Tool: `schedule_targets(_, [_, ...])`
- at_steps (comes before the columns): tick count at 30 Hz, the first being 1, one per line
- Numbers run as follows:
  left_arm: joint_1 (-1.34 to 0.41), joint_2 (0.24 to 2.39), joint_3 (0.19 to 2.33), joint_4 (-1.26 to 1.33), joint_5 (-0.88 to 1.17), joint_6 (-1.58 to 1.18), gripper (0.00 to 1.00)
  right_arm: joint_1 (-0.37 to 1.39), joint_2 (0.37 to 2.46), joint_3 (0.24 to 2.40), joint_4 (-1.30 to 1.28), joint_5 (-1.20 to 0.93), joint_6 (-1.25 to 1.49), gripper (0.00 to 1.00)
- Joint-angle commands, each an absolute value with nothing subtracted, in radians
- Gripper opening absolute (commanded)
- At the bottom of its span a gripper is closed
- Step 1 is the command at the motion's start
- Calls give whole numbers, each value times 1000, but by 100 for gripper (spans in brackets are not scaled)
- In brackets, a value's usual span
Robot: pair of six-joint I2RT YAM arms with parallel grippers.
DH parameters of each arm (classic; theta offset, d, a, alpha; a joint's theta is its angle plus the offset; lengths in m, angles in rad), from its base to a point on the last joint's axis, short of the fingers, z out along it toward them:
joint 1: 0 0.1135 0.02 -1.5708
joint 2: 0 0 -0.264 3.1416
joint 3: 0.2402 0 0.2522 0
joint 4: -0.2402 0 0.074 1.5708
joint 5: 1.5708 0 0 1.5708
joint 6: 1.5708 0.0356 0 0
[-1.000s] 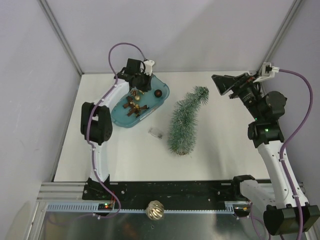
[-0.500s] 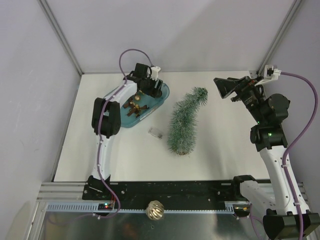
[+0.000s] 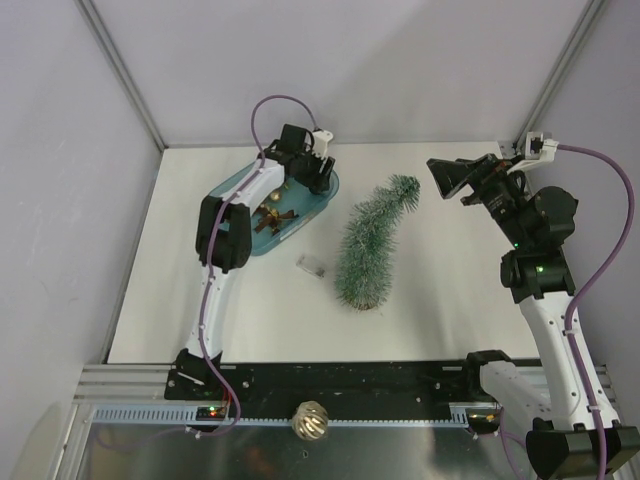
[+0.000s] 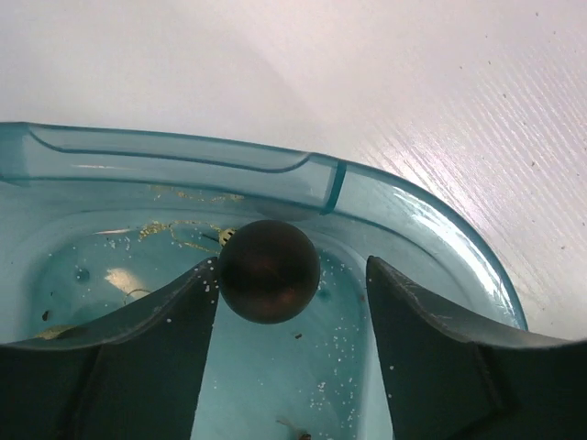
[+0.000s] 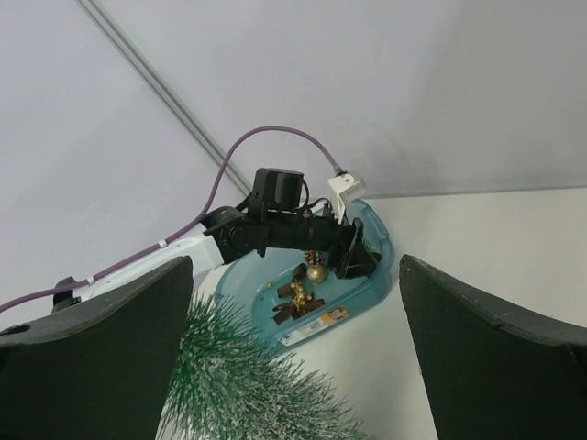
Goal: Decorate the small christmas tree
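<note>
The small christmas tree lies on its side on the white table, tip toward the back right; its frosted needles fill the bottom of the right wrist view. My left gripper reaches into the right end of the teal tub. Its jaws stand open around a dark bauble, which rests on the tub floor close to the left finger. A gold bauble and a brown star ornament lie further left in the tub. My right gripper hangs open above the table right of the tree tip, holding nothing.
A small clear packet lies on the table between tub and tree. A gold openwork ball sits on the metal rail at the near edge. Grey walls close in the table at the back and both sides.
My left gripper has moved right along the tub to its far end and gone from shut to open. The right arm has shifted only slightly.
</note>
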State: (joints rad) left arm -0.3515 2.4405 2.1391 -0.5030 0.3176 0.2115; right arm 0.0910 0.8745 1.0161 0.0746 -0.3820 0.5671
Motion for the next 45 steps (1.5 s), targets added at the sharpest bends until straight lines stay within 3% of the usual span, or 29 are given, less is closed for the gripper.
schedule_targets(1, [-358, 2465, 2195, -492, 322, 219, 66, 88, 853, 1059, 76, -383, 548, 99])
schedule_targets(7, [-358, 2453, 2149, -492, 315, 220, 60, 89, 848, 1057, 73, -380, 542, 99])
schedule_targets(16, [-357, 2428, 2084, -491, 287, 240, 68, 88, 848, 1044, 84, -381, 549, 99])
schedule_targets(23, [-357, 2424, 2088, -488, 312, 217, 45, 89, 843, 1042, 85, -384, 554, 99])
schedule_targets(31, [-357, 2325, 2080, -485, 338, 210, 29, 89, 831, 1039, 79, -388, 554, 99])
schedule_targets(45, [-356, 1671, 1707, -488, 484, 249, 16, 90, 786, 1035, 65, -366, 550, 99])
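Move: The brown bauble sits in the right end of the blue bin, between and just beneath the open left fingers: about 3 cm below the hand, 1 cm back and 1 cm left. From the left hand, the gold bauble is some 10 cm left, 3 cm back and 4 cm lower; the ribbon bow is about 10 cm left, 9 cm back and 4 cm lower. The right hand has the brown bauble roughly 24 cm ahead, 23 cm left and 38 cm below. Sink the left gripper a further 3.5 cm or so, easing slightly back, so its pads straddle the brown bauble, then close on it and pinch it at the fingertips. Hold there briefly, then lift with gathering speed about 19 cm out of the blue bin, drawing back some 7 cm and tipping the fingers up a little. ##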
